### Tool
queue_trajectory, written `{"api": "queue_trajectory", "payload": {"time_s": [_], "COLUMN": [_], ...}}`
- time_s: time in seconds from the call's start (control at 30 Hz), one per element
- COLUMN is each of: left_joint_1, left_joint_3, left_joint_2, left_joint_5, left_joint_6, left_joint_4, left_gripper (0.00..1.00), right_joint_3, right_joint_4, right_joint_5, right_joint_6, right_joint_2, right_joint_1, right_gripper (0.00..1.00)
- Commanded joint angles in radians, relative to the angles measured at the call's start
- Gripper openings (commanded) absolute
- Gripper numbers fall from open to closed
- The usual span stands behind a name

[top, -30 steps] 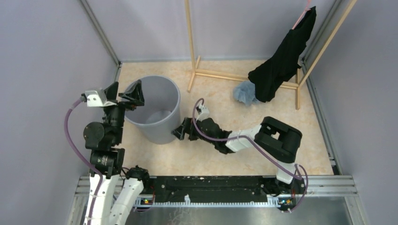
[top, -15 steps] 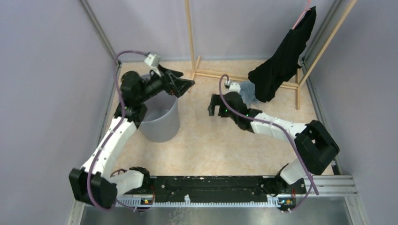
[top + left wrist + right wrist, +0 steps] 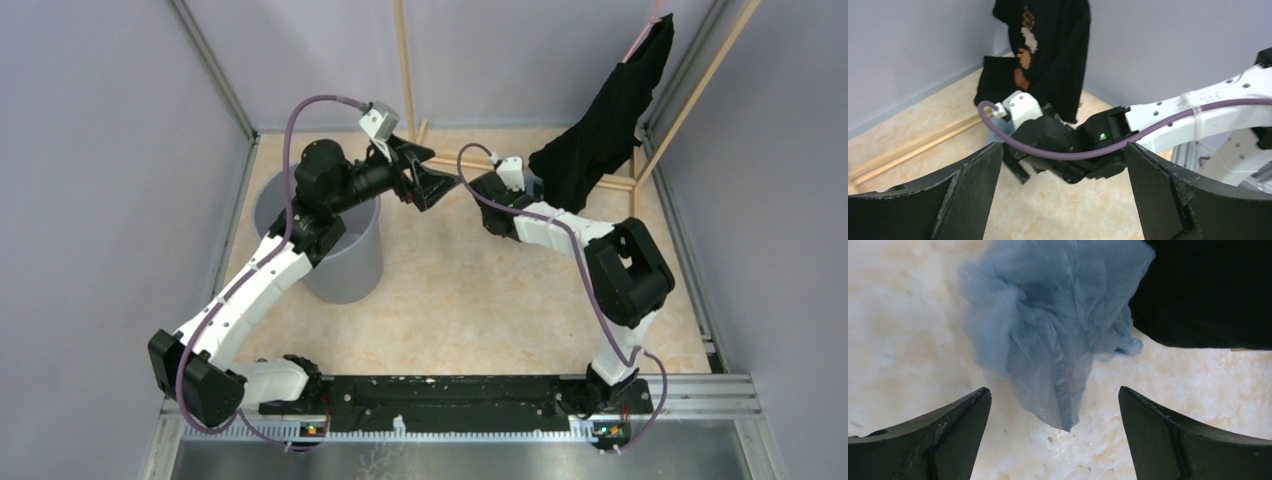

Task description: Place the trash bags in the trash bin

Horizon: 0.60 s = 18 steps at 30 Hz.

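The trash bag (image 3: 1048, 330), pale blue and crumpled, lies on the floor against the hanging black garment (image 3: 1208, 290). My right gripper (image 3: 1054, 390) hovers open just above the bag's near tip, one finger on each side, not touching it. In the top view the right wrist (image 3: 505, 185) hides the bag. The grey trash bin (image 3: 345, 265) stands upright at the left. My left arm reaches over the bin's rim, and my left gripper (image 3: 432, 185) is open and empty in the air, facing the right wrist (image 3: 1058, 145).
A wooden rack (image 3: 480, 160) stands at the back, with the black garment (image 3: 600, 130) hanging beside its right post down to the floor. Grey walls close in both sides and the back. The two grippers are far apart in height.
The left arm swung from the bin's left rim across it toward the back middle. The right arm left the bin's side and reached back to the bag. Both grippers stayed open.
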Motion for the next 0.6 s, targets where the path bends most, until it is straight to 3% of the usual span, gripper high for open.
{"api": "queue_trajectory", "payload": {"time_s": [0.0,0.1,0.13,0.17,0.2,0.23,0.3,0.4,0.57], "left_joint_1": [0.004,0.003,0.003,0.004,0.004,0.003,0.003,0.002,-0.015], "left_joint_3": [-0.106,-0.144,-0.151,-0.158,-0.159,-0.157,-0.149,-0.141,-0.143], "left_joint_2": [-0.079,-0.115,-0.126,-0.136,-0.140,-0.143,-0.141,-0.127,-0.086], "left_joint_5": [-0.100,-0.103,-0.108,-0.114,-0.114,-0.113,-0.103,-0.073,-0.019], "left_joint_6": [0.112,0.124,0.126,0.126,0.127,0.128,0.124,0.107,0.074], "left_joint_4": [0.044,0.056,0.062,0.066,0.066,0.063,0.052,0.046,0.061], "left_gripper": [0.98,0.98,0.98,0.98,0.98,0.98,0.98,0.98,0.98], "right_joint_3": [-0.065,-0.072,-0.084,-0.098,-0.126,-0.164,-0.261,-0.425,-0.597], "right_joint_4": [0.065,0.129,0.159,0.189,0.223,0.273,0.404,0.615,0.784], "right_joint_5": [-0.009,-0.126,-0.165,-0.200,-0.236,-0.285,-0.411,-0.600,-0.819], "right_joint_6": [-0.019,-0.087,-0.115,-0.128,-0.133,-0.135,-0.152,-0.196,-0.173], "right_joint_2": [0.007,-0.008,-0.023,-0.042,-0.080,-0.119,-0.206,-0.351,-0.557], "right_joint_1": [-0.036,-0.067,-0.067,-0.068,-0.067,-0.067,-0.068,-0.068,-0.068], "right_gripper": [0.93,0.69,0.54,0.30,0.15,0.08,0.00,0.00,0.00]}}
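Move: The trash bag lies crumpled on the table about 4 cm ahead of the right hand and 6 cm below it, its loose tail pointing back between the open fingers. The hanging black cloth's lower end is roughly 5 cm ahead and 9 cm to the right; the trash bin stands some 38 cm to the left and 7 cm back. From the left hand, the bag is about 16 cm ahead, 14 cm right and 37 cm below. The trash bag's near tail is pinched as the right hand sinks about 3.5 cm over it and shuts its fingers; still gripping, the hand then rises some 5 cm while drawing back and left towards the bin, swinging roughly 25 degrees counter-clockwise with its left side rolling up. The empty, open left hand eases down about 3 cm and slightly left. ##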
